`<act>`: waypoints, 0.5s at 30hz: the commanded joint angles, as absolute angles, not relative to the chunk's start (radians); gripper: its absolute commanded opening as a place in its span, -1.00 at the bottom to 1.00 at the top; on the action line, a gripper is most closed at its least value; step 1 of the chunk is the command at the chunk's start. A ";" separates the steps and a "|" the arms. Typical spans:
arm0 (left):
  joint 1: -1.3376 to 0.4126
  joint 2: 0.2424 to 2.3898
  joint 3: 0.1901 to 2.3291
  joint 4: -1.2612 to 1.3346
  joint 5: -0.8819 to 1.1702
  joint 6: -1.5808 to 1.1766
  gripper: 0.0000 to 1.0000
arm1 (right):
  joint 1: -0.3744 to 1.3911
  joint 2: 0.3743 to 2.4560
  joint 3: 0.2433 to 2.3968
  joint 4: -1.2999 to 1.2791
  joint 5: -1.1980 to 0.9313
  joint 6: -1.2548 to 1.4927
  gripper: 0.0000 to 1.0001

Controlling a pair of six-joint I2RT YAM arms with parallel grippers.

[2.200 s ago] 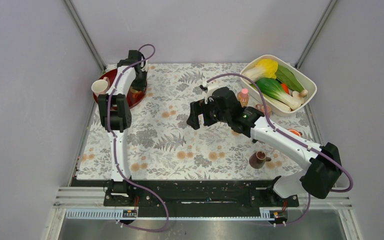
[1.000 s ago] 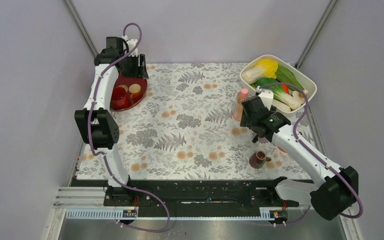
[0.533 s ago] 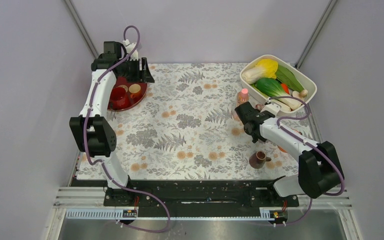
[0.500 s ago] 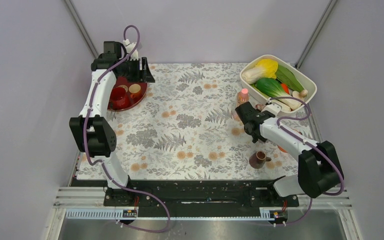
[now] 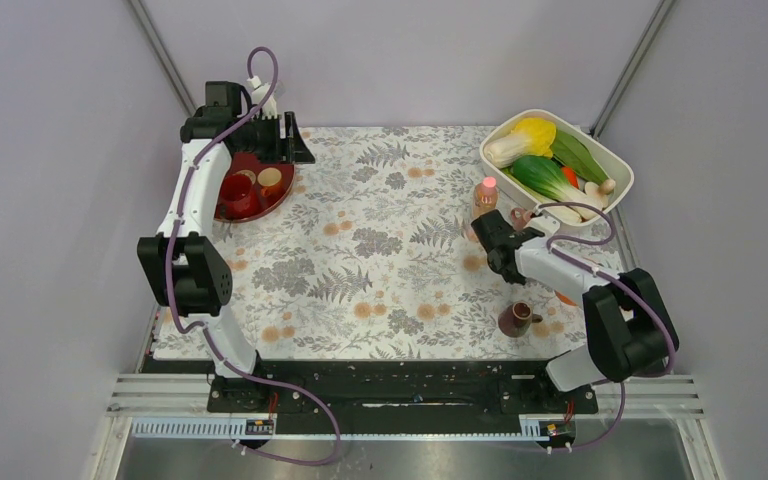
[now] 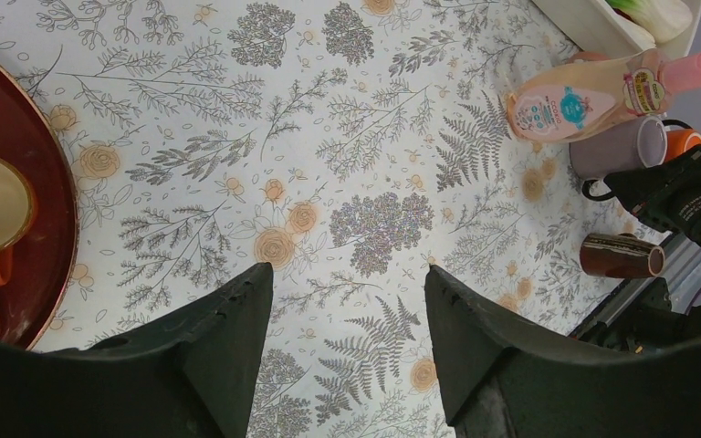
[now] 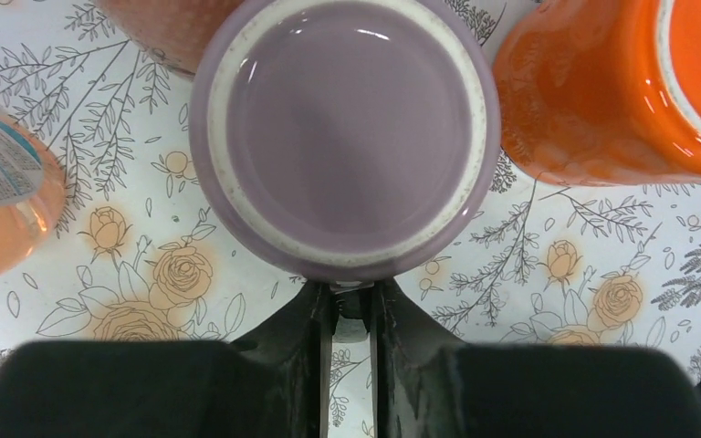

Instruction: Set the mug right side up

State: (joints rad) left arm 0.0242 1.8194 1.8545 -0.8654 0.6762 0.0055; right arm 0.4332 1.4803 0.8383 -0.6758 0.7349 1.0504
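The mug (image 7: 347,137), pale pinkish-lilac, stands upside down on the floral cloth with its base and whitish foot ring facing up. From above the mug is hidden under my gripper and wrist. In the left wrist view the mug (image 6: 616,146) sits beside the bottle. My right gripper (image 7: 350,294) is shut on the mug's handle, a small piece of which shows between the nearly touching fingers. Seen from above, the right gripper (image 5: 505,232) sits low at the right of the cloth. My left gripper (image 6: 349,274) hangs open and empty high over the far left corner (image 5: 290,150).
A peach bottle (image 5: 484,195) stands just left of the mug and an orange cup (image 7: 621,82) lies close on its right. A dark brown mug (image 5: 515,319) sits nearer the front. A white tub (image 5: 615,160) holds vegetables. A red tray (image 5: 260,205) carries a red mug (image 5: 237,192).
My right gripper has closed from wide open onto the mug's handle, and its arm has folded in closer to the mug. The left arm has hardly moved.
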 commanded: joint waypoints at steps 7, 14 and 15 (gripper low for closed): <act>0.025 1.746 1.858 -0.850 0.711 0.008 0.31 | 0.421 1.266 0.793 -0.537 0.636 0.841 -1.00; 0.007 1.747 1.892 -0.914 0.669 0.025 0.31 | 0.419 1.023 0.778 -0.530 0.648 0.763 -1.00; 0.007 1.744 1.894 -0.921 0.675 0.027 0.31 | 0.419 0.991 0.779 -0.530 0.649 0.751 -1.00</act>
State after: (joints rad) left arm 0.0158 1.7882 1.8553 -0.8959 0.6739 0.0044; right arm 0.4244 1.1049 0.7700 -0.5915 0.6079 0.8219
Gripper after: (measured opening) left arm 0.654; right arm 0.223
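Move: The upside-down purple mug is already held by the black handle in the right gripper, its middle about 4 cm ahead and 5 cm right, level with the hand. From that hand the bottle stands some 10 cm ahead and 8 cm left, the pink mug 12 cm ahead and 3 cm right, the orange mug level with it and 15 cm right. From the left hand the purple mug is roughly 12 cm back, 52 cm right and 20 cm down. Keep the right fingers pinched on the purple mug's handle and lift it nearly straight up off the table, about 7 cm, starting slowly and then quickening, with only a slight drift left. As it rises, turn the wrist some 20 degrees, swinging counter-clockwise and tipping the fingertips upward. ##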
